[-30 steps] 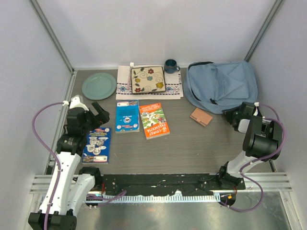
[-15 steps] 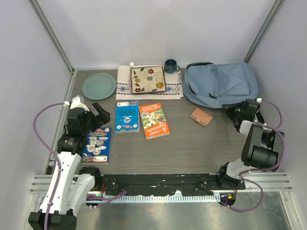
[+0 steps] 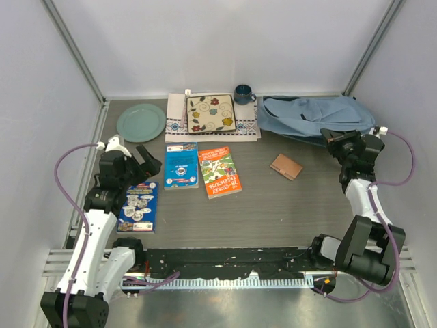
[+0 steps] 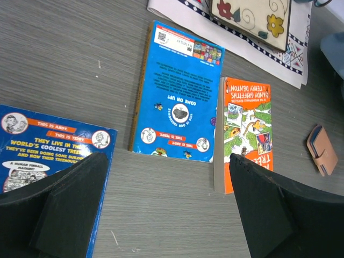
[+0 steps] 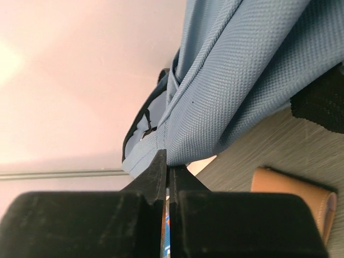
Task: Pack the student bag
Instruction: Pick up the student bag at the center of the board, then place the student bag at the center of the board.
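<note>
The student bag [image 3: 307, 117], light blue fabric with black straps, lies at the back right, its near edge raised. My right gripper [image 3: 332, 139] is shut on that edge; the right wrist view shows the black fingers [image 5: 157, 174] pinching a fold of the bag [image 5: 242, 70] above the table. My left gripper [image 3: 136, 162] hangs open at the left, above the table beside a dark blue book [image 3: 138, 205]. In the left wrist view the left gripper [image 4: 165, 157] holds nothing, with a blue book [image 4: 180, 91] and an orange book [image 4: 248, 134] ahead of it.
A tan wallet [image 3: 286, 166] lies near the bag. At the back are a green plate [image 3: 141, 121], a white embroidered cloth [image 3: 177, 128] bearing a floral square plate [image 3: 212, 113], and a blue mug [image 3: 243, 93]. Walls close in on three sides.
My right gripper shut on the bag's near edge and moved up and back, pulling the fabric with it. The bag's outline bunched toward the rear wall. The left arm barely shifted.
</note>
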Controlling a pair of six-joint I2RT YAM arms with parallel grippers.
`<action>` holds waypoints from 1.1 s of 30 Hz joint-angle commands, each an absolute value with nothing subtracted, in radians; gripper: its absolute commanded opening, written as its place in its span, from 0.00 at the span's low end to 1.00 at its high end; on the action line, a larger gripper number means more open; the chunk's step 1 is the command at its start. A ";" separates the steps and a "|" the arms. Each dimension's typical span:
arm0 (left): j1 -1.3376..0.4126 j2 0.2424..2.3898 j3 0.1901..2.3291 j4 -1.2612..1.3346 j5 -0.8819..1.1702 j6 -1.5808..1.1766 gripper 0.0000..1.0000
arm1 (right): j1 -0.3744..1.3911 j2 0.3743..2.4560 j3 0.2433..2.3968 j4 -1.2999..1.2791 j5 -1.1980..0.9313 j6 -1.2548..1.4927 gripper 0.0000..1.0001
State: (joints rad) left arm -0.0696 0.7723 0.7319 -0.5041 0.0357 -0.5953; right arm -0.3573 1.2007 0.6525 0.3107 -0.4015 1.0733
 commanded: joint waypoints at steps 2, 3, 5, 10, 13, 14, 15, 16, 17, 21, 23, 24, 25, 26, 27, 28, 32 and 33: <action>-0.066 0.801 0.741 -0.399 0.168 -0.646 1.00 | -0.356 1.068 0.667 0.351 -0.529 1.166 0.01; -0.067 0.805 0.736 -0.376 0.190 -0.697 1.00 | -0.356 1.052 0.645 0.351 -0.540 1.164 0.01; -0.098 0.811 0.726 -0.301 0.199 -0.756 1.00 | -0.356 1.013 0.632 0.292 -0.548 1.146 0.01; -0.332 0.905 0.753 -0.164 0.052 -0.891 1.00 | -0.354 0.953 0.557 0.214 -0.542 1.085 0.01; -0.475 1.036 0.805 -0.097 -0.030 -0.934 1.00 | -0.354 0.911 0.522 0.206 -0.545 1.068 0.01; -0.503 1.069 0.817 -0.080 -0.038 -0.946 0.99 | -0.354 0.899 0.515 0.201 -0.545 1.060 0.01; -0.540 1.101 0.828 -0.060 -0.038 -0.963 1.00 | -0.354 0.894 0.511 0.168 -0.543 1.051 0.01; -0.555 1.165 0.839 -0.005 -0.038 -0.994 1.00 | -0.354 0.891 0.509 0.154 -0.548 1.033 0.01; -0.569 1.195 0.842 0.033 -0.038 -1.015 1.00 | -0.354 0.884 0.497 0.150 -0.551 1.031 0.01; -0.627 1.343 0.892 0.173 -0.012 -1.089 1.00 | -0.354 0.856 0.465 0.132 -0.561 1.025 0.01; -0.647 1.435 0.934 0.202 -0.014 -1.109 1.00 | -0.354 0.844 0.459 0.111 -0.565 1.003 0.01; -0.669 1.465 0.975 0.212 -0.012 -1.115 1.00 | -0.354 0.830 0.457 0.086 -0.563 0.996 0.01; -0.676 1.498 0.995 0.230 -0.008 -1.123 1.00 | -0.354 0.824 0.454 0.078 -0.563 0.989 0.01; -0.681 1.550 1.014 0.241 -0.006 -1.141 1.00 | -0.354 0.816 0.445 0.072 -0.561 0.985 0.01; -0.692 1.578 1.044 0.256 -0.003 -1.149 1.00 | -0.354 0.810 0.442 0.066 -0.563 0.983 0.01; -0.693 1.600 1.060 0.282 -0.003 -1.155 1.00 | -0.354 0.801 0.437 0.064 -0.564 0.983 0.01; -0.709 1.696 1.135 0.285 -0.005 -1.173 1.00 | -0.354 0.784 0.423 0.041 -0.574 0.966 0.01; -0.713 1.732 1.162 0.288 -0.005 -1.178 1.00 | -0.354 0.781 0.420 0.034 -0.578 0.959 0.01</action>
State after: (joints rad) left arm -0.7010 1.6669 1.0775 0.1986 0.0013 -1.1393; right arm -0.3573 0.8146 0.4236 0.0223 -0.5194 0.9871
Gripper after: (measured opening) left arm 0.995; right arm 0.042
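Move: Beyond and to the right of the left hand lies the student bag, its middle about 59 cm right, 21 cm ahead and 10 cm lower; the blue book is 9 cm right and 5 cm ahead, the orange book 25 cm right and 2 cm ahead, both some 19 cm below. The right hand already pinches the bag's near edge, the bag's middle about 12 cm ahead, 2 cm left and 12 cm below; the wallet is 11 cm left, 5 cm back and 20 cm down. Swinging right about 31 cm and forward some 9 cm, the wide-open left hand passes over the books towards the bag's left end, its left side rolling down nearly 30 degrees while it turns clockwise; contact can't be seen. The right hand keeps its pinch and draws the bag's edge back about 9 cm and left about 5 cm, first rising a little, then sinking to below its starting height. ##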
